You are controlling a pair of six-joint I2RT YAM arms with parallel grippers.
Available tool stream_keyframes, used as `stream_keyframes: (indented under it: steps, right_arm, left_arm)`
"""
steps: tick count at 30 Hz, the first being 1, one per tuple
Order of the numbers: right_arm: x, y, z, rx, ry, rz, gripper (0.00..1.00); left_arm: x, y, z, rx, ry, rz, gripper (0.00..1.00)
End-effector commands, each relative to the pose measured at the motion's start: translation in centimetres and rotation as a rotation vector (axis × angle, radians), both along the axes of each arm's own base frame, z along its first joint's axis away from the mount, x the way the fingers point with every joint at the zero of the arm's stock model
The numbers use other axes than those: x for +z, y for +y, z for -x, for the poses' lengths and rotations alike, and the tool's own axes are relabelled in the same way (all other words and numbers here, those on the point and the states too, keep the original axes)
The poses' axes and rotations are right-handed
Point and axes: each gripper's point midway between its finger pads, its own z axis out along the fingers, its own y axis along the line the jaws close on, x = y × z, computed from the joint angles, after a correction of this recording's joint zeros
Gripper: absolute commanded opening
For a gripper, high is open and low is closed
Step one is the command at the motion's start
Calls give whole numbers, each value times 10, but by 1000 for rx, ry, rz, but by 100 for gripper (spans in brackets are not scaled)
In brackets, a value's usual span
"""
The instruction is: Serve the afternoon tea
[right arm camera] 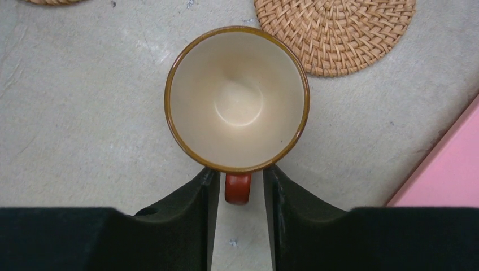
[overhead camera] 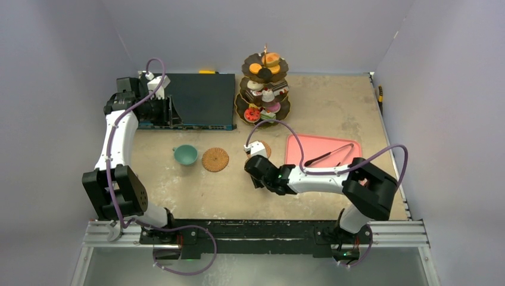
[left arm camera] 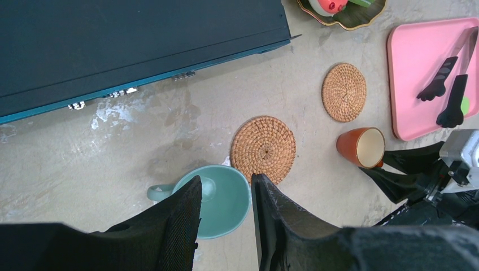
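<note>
The tan cup (right arm camera: pixel 237 99) stands upright on the table, its red-brown handle (right arm camera: pixel 238 188) pointing at my right gripper (right arm camera: pixel 240 172). That gripper is open, one finger on each side of the handle with a small gap either way. It also shows in the left wrist view (left arm camera: pixel 361 148). The teal cup (overhead camera: pixel 186 154) sits left of a woven coaster (overhead camera: pixel 215 159). A second coaster (overhead camera: pixel 262 148) lies just beyond the right gripper (overhead camera: pixel 253 165). My left gripper (overhead camera: pixel 174 114) is open and raised at the back left. The three-tier stand (overhead camera: pixel 264 89) holds several toy cakes.
A dark flat case (overhead camera: pixel 199 100) lies at the back left beside the stand. The pink tray (overhead camera: pixel 324 152) with black tongs (overhead camera: pixel 330 156) lies right of the right gripper. Grey walls close in the table on three sides.
</note>
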Motion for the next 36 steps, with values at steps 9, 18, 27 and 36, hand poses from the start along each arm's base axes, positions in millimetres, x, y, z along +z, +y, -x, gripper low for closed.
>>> stream_keyframes:
  steps: [9, 18, 27, 36]
  right_arm:
    - [34, 19, -26, -3, -114, -70, 18]
    - [75, 5, -40, -44, -218, -121, 0]
    - [77, -16, -80, -138, -247, -119, 0]
    - [61, -13, -108, -153, -255, -102, 0]
  left_arm:
    - [18, 4, -5, 5, -60, -11, 37]
    - [17, 5, -7, 11, -60, -15, 37]
    - [18, 5, -6, 9, -63, -12, 37]
    - [20, 5, -6, 5, -66, -16, 36]
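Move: The brown cup stands about 4 cm ahead of the right hand and 2 cm to its left, at its height, with its handle between the open fingers. The near woven coaster lies some 12 cm ahead, straight out and 4 cm lower. The other coaster is about 15 cm left and 9 cm ahead, the pink tray's middle 22 cm right and 9 cm ahead. From the left hand the cup is roughly 26 cm right, 9 cm back and 17 cm lower. Forward a centimetre to begin with, while the right fingers close and pinch the cup's handle; then up some 7 cm with the cup. From there the hand carries the cup forward and a little right towards the near coaster, easing back down about 3 cm, its fingertips tilting up and the hand turning clockwise, each about 10 degrees. ##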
